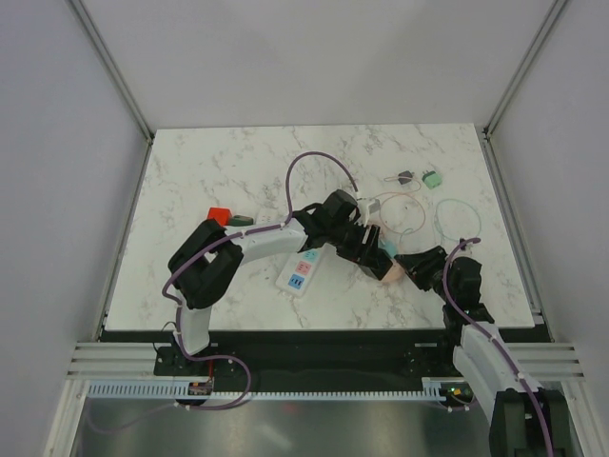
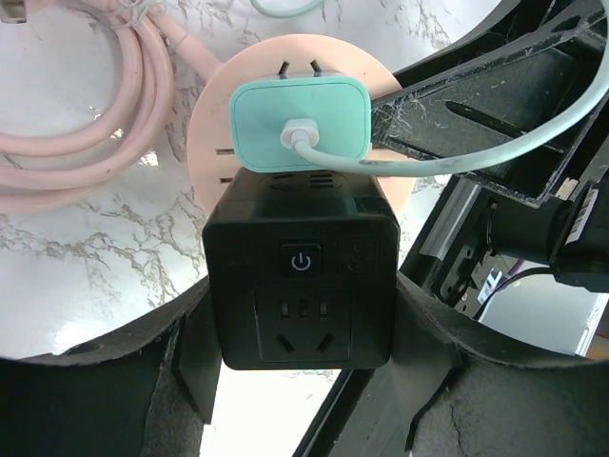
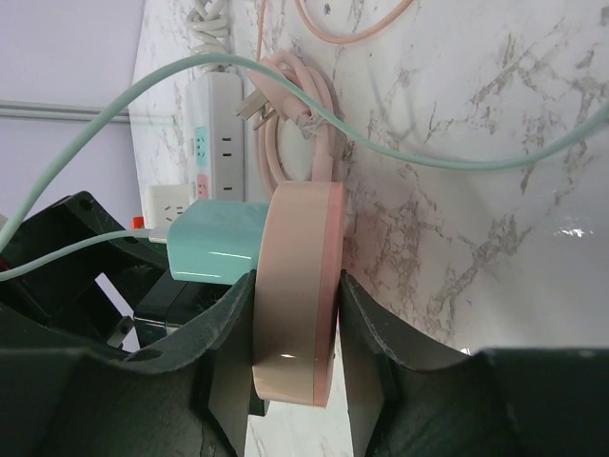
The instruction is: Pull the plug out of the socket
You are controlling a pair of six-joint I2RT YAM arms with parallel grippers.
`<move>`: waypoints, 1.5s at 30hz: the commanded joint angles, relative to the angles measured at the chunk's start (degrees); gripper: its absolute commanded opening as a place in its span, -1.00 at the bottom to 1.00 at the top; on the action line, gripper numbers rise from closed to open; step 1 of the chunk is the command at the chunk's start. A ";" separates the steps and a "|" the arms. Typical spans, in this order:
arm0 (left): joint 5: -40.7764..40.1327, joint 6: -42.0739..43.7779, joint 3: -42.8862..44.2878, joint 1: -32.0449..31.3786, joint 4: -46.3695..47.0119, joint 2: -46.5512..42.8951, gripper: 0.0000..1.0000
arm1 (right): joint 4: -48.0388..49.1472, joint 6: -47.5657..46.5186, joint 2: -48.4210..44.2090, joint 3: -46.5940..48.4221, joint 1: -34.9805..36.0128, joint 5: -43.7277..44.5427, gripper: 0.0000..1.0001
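My right gripper is shut on the edge of a pink round outlet disc, held on edge above the table. A teal plug and a black cube adapter are plugged into the disc's face. My left gripper is shut on the black adapter's sides. In the top view both grippers, left and right, meet right of centre. A long white power strip lies flat beside them; it also shows in the right wrist view, its visible outlets empty.
The disc's pink cable is coiled on the table, with a looser loop behind. A teal cable loops at the right. A red block and a dark block sit left. Small green pieces lie far right.
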 commanded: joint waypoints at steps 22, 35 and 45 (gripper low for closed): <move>-3.67 -2.34 -5.50 -1.19 10.56 -12.40 -0.96 | -22.01 -1.43 -11.46 -3.50 0.08 8.73 -1.00; 2.09 -4.71 -3.30 0.29 8.16 -12.76 -0.95 | -28.96 -9.78 -10.84 2.13 0.17 11.99 -1.00; -2.21 0.83 0.39 0.64 -1.58 -16.79 -0.95 | -29.22 -10.40 -11.11 2.05 0.08 12.78 -1.00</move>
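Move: The left gripper already holds the black plug against the pink socket's face; the socket's middle lies about 6 cm to its right, 1 cm ahead and 3 cm lower. The green plug sits on the same face, some 5 cm right and 2 cm ahead, about level, and the coiled pink cord lies about 9 cm ahead, 3 cm right and 8 cm below. From the right gripper, which grips the socket's rim, the black plug is about 7 cm left, 1 cm back and 2 cm higher. Keep both grips shut and work the black plug off the pink socket: ease the left gripper back about 1 cm with a small roll to and fro, then lift it briskly to about 7 cm, its fingers tipping up slightly. Meanwhile draw the right gripper, still holding the socket, back some 2 cm and a little down, then slightly right. ##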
